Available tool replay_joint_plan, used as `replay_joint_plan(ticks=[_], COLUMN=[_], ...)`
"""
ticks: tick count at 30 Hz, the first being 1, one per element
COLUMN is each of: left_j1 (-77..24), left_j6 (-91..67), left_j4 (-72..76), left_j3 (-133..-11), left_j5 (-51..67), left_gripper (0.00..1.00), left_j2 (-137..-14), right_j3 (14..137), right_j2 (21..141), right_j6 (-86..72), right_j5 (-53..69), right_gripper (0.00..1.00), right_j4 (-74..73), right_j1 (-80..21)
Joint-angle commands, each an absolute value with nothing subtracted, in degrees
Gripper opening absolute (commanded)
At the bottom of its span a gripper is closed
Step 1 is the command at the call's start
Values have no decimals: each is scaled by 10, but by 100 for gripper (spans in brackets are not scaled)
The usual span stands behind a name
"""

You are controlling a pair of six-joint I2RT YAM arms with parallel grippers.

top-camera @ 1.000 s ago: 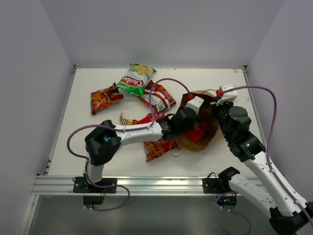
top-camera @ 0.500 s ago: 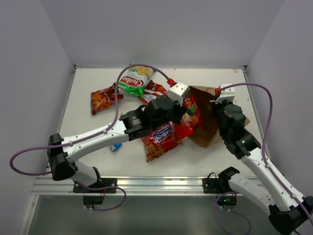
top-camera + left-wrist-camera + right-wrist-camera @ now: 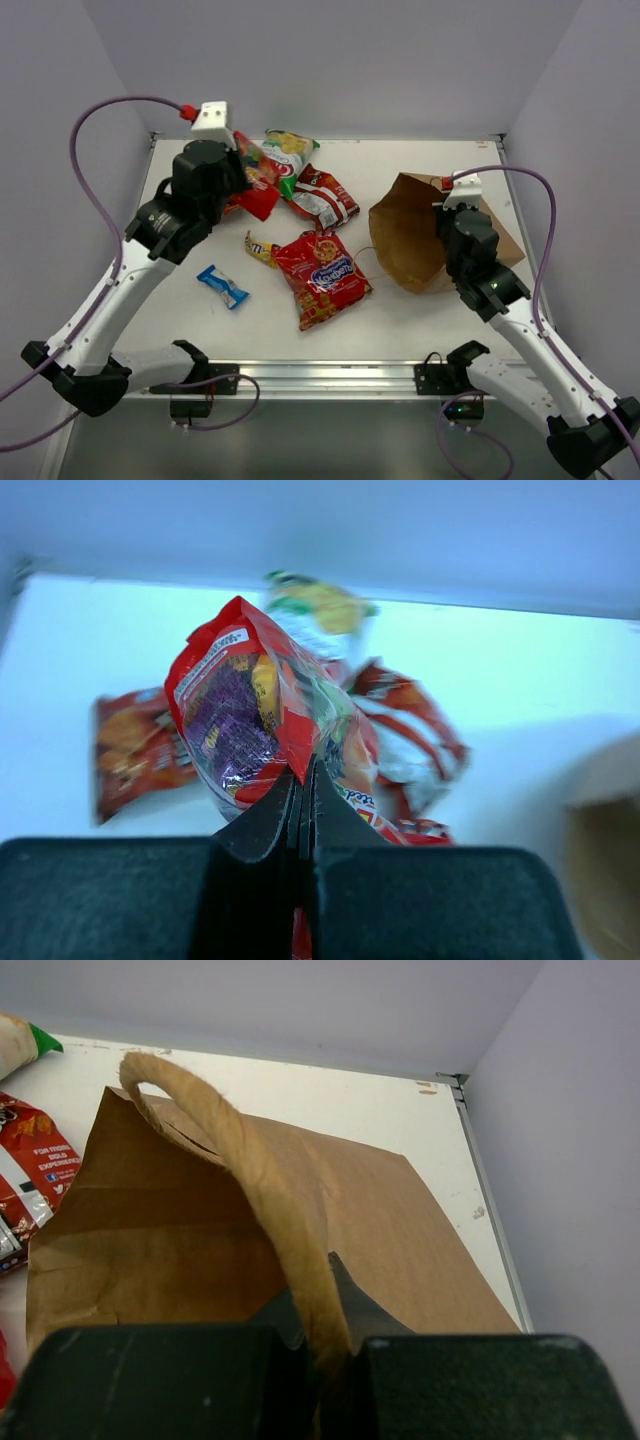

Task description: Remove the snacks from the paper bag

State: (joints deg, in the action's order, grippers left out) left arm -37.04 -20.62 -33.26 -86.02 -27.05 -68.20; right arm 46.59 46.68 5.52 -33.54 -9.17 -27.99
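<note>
My left gripper (image 3: 243, 182) is shut on a red shiny snack packet (image 3: 255, 695) and holds it in the air over the table's back left; its jaws (image 3: 304, 772) pinch the packet's edge. The brown paper bag (image 3: 410, 240) lies on its side at the right, mouth toward the middle. My right gripper (image 3: 449, 214) is shut on the bag's twisted paper handle (image 3: 250, 1175). Out on the table lie a green-white chip bag (image 3: 287, 150), a red-white bag (image 3: 323, 195), a red chip bag (image 3: 322, 275), a yellow candy pack (image 3: 257, 245) and a blue bar (image 3: 222, 287).
An orange-red chip bag (image 3: 135, 750) lies at the left below the held packet, behind my left arm in the top view. White walls close the table (image 3: 450, 160) at the back and sides. A metal rail (image 3: 300, 378) runs along the near edge.
My left arm has pulled the red packet out of the bag's mouth and swung it up and far to the left. The right gripper kept hold of the handle; the bag shifted slightly.
</note>
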Motion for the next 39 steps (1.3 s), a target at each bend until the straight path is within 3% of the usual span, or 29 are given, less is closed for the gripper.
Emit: replay_joint_plan(ticks=[1,11,19,25,27,31,32,33,35,36,38,39], left_j1=[-265,49,111,124,129,133,141,146,159,160,159,159], left_j6=[-232,-225,-257,-295,-301,-288,-286,-285,-284,-283,-282,-277], left_j4=[-372,-299,-143,-163,-185,-221,-224,-227,-236,-239,-250,-252], left_j3=[-810,-717,-600,-505,-506,-518,-519,-519,-521,-523,-529,-533], left_j5=[-265,-222,-217,-249,-269,-327,-335,-347,-350,-352,-349,-338], left_gripper=[0,0,0,2,15,24,31,50,64,83,98,100], left_j2=[-666,-669,-715,-732,-727,-694,-680,-673,-661,-657,-643,-636], right_j3=[473,475,478,501,521,569,580,604,630,661,691,706], right_j2=[454,450,453,453,460,494,503,511,540,552,585,596], right_j6=[37,19,7,-16,-20,-31,-33,-36,-42,-47,-61,-64], right_j5=[-342,-309,-294,-274,-270,-277,-281,-293,-301,-305,-304,-302], right_gripper=[0,0,0,0,0,0,0,0,0,0,0,0], right_j4=[-95,-107,-108,-122,-130,-148,-154,-160,-163,-171,-178,-178], right_j1=[-277,-277,-277,-278,-278,-278,-277,-277,-275,-267,-257,-242])
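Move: The clear patch of table where the red fruit-gummy bag, already pinched in the left fingers, is to go lies some 23 cm to the left hand's left, 2 cm back and 38 cm below. On the table around it, the blue bar is about 11 cm left and 10 cm back, the orange chips bag 16 cm left and 16 cm ahead. That patch is roughly 60 cm to the left of the right hand; the paper bag hangs about 19 cm under the right hand. Sweeping about 30 cm left and down some 27 cm, the left hand carries the gummy bag past the orange chips bag to the clear patch, swinging its fingers some 60 degrees counter-clockwise and tipping them downward; there it opens wide, lets go and rises about 5 cm. The right hand keeps its pinch on the paper bag's handle, hardly moving until late, then lifts about 6 cm and slightly forward and left. ##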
